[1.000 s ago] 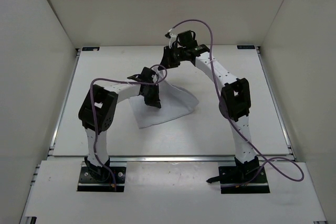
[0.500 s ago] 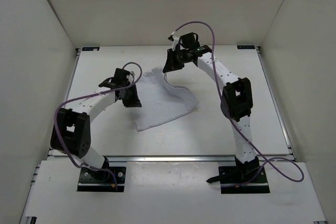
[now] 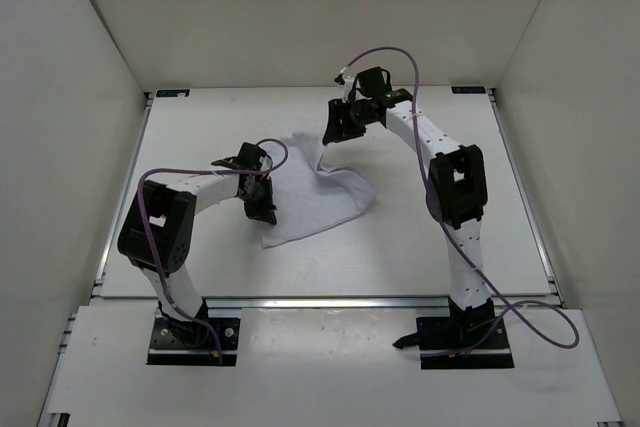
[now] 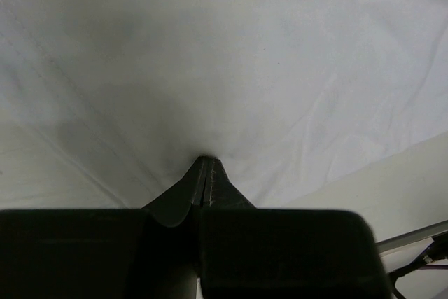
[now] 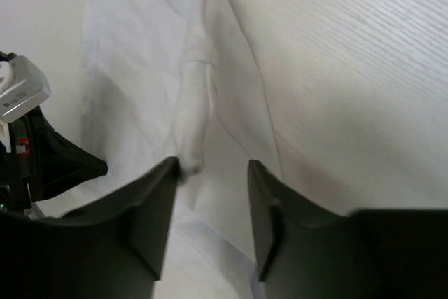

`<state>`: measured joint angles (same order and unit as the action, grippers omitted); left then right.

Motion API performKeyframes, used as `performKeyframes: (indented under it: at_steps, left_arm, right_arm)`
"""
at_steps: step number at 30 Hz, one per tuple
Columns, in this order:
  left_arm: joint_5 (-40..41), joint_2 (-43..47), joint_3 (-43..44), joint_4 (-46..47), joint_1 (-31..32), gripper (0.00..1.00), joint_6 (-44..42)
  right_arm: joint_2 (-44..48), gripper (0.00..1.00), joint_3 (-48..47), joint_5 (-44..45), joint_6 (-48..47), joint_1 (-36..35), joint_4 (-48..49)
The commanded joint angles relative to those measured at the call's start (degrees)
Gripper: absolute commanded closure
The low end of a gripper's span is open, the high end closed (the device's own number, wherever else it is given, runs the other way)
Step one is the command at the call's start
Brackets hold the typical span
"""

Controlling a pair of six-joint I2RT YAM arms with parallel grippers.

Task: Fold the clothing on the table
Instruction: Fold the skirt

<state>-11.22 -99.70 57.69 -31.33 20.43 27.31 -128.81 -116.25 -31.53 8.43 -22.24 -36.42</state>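
The clothing (image 3: pixel 322 195) is a thin white piece lying wrinkled in the middle of the table (image 3: pixel 200 117), with one flap turned over near its far edge. My left gripper (image 3: pixel 262 209) is at the cloth's left edge. In the left wrist view its jaws (image 4: pixel 205 161) are shut, and creases in the clothing (image 4: pixel 245 68) radiate from the tips. My right gripper (image 3: pixel 334 133) hangs above the far edge. In the right wrist view the right gripper (image 5: pixel 210 169) is open, and a rolled fold of the clothing (image 5: pixel 197 96) lies just off its left finger (image 5: pixel 157 201).
White walls close in the table on three sides, and metal rails (image 3: pixel 520 187) run along its edges. Purple cables (image 3: pixel 395 57) loop over both arms. Part of the left arm's wrist (image 5: pixel 21 96) shows at the left of the right wrist view.
The right gripper has opened, let go of the cloth's far edge and shifted slightly right. The left gripper swung out left, then came back toward the cloth's left edge.
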Motion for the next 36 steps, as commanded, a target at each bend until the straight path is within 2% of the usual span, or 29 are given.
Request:
performKeyframes:
  at_steps: [1, 4, 7, 12, 19, 22, 25, 30, 36]
  left_arm:
    - [0.85, -1.02, 2.16, 0.49, -0.30, 1.00, -1.91]
    - [0.85, -1.37, 2.78, -0.57, -0.39, 1.00, -2.44]
    - [0.41, -1.46, 2.69, -1.01, -0.39, 1.00, -3.05]
    - [-0.12, -2.34, 3.04, -1.80, -0.57, 1.00, -3.67]
    - [-0.20, -3.04, 5.06, -3.03, 0.31, 1.00, -4.19]
    - [-0.38, -3.22, 4.80, -3.12, 0.49, 1.00, -4.19]
    - [-0.29, -2.34, 4.36, -3.65, 0.23, 1.00, -4.20]
    - [-0.38, -1.29, 4.01, -4.53, -0.29, 1.00, -4.46]
    - [0.94, -0.94, 4.54, -6.20, 0.93, 1.00, -4.81]
  right_arm:
    - [2.16, 0.54, 0.93, 0.15, -1.66, 2.54, 1.27]
    - [3.56, 0.40, 2.60, -0.29, -2.27, 4.83, 1.27]
    - [6.81, 0.18, 7.42, -2.12, -3.15, 6.68, 4.25]
    - [13.23, 0.07, 21.56, -7.92, -4.56, 7.56, 13.20]
    - [18.07, 0.03, 34.23, -15.66, -3.34, 5.37, 24.71]
    - [17.63, 0.03, 35.65, -13.93, -3.76, 4.23, 25.97]
    - [16.14, 0.03, 34.69, -10.05, -5.08, 4.40, 22.90]
    - [20.17, 0.04, 37.41, -4.34, -4.03, 8.17, 24.47]
    - [19.57, 0.07, 37.06, -5.73, -2.53, 15.64, 22.02]
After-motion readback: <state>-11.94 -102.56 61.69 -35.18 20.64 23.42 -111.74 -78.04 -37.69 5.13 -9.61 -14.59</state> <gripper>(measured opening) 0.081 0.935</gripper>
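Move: The skirt's lifted edge still hangs at the right fingertips, about 2 cm below the hand point. The skirt's middle lies some 11 cm back, 4 cm left and 12 cm below that hand, and its near right corner about 12 cm back and 9 cm to the right at the same depth. From the left hand, down on the skirt's left side, the lifted edge is roughly 19 cm ahead, 13 cm right and 10 cm up. The skirt's lifted edge comes free of the right fingers, which go on opening from partly apart to wide. That hand swings right about 8 cm, draws back 8 to 9 cm while easing left, then swings right again and forward past the skirt's right side, ending 11 cm right and 4 cm lower. The left hand, shut, stays resting on the skirt. ##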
